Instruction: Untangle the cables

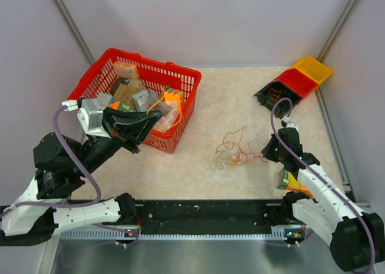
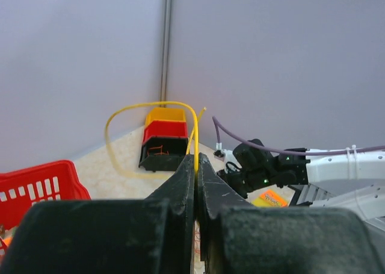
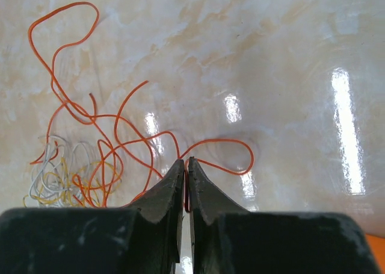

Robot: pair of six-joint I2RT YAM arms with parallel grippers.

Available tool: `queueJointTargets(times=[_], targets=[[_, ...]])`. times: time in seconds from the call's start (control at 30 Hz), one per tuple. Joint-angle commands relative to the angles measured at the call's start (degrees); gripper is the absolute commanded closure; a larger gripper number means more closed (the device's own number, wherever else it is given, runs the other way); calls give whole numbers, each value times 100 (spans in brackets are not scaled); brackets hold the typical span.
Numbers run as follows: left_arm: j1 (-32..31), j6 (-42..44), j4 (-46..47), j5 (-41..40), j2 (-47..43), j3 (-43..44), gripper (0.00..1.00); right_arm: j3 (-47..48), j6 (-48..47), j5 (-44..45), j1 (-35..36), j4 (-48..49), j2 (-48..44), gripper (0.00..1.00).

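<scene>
The cables point(image 1: 231, 153) lie as a thin tangle on the marble tabletop, right of centre. In the right wrist view they are looping orange wires point(image 3: 114, 135) with whitish and yellow strands point(image 3: 57, 180) at the left. My right gripper point(image 3: 185, 164) is low over the table at the tangle's right edge point(image 1: 266, 152), shut on one orange wire. My left gripper point(image 1: 153, 124) is raised beside the red basket, apart from the tangle. It point(image 2: 197, 158) is shut on a yellow wire point(image 2: 150, 104) that arcs up and away from the fingertips.
A red basket point(image 1: 150, 60) full of small boxes stands at the back left, close to my left gripper. Stacked yellow, red and black bins point(image 1: 295, 81) sit in the back right corner. An orange packet point(image 1: 292, 180) lies by the right arm.
</scene>
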Motion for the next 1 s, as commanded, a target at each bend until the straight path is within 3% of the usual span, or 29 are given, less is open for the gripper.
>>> queueJointTargets(times=[0.0,0.1,0.17,0.37,0.6,0.77,0.97], targets=[[-3,348,258,120,198,376,100,197,-286,-141,-14,69,174,84],[-3,313,205,400,522,807,100,276,-603,-1317,30,271,429,57],[-3,164,205,585,725,852,100,329,-664,-1548,188,271,360,43],[6,-311,336,559,1015,47,100,1109,-1138,-953,1328,-579,-692,26],[15,277,759,1860,586,-1335,100,1480,-1183,-2521,1445,-125,-1943,17],[15,366,627,2562,453,-1609,100,1613,-1289,-4315,1445,463,-1549,14],[15,199,767,2774,392,-1784,100,1077,-658,-5485,1542,2332,-1460,11]])
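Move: My left fingers hold the yellow cable, its loose loop springing a few cm beyond the tips. From my right hand that loop is about 30 cm left, 9 cm back and 45 cm up; nearer, the red cables are 9 cm left, 3 cm ahead, and the white tangle 15 cm left, 1 cm ahead, both 5 cm down. From my left hand the right gripper is 32 cm right, 12 cm ahead and 44 cm down, the white tangle 16 cm right, 12 cm ahead and about 50 cm down. I open my right hand wide, letting go of the red cable, then swing it some 20 cm up, 14 cm left and 9 cm back towards the yellow loop, the wrist lifting and turning left. My left hand keeps its pinch on the yellow cable; after a brief rise of about 4 cm it comes down and right to meet the right gripper, drawing back slightly at the end and turning clockwise. ##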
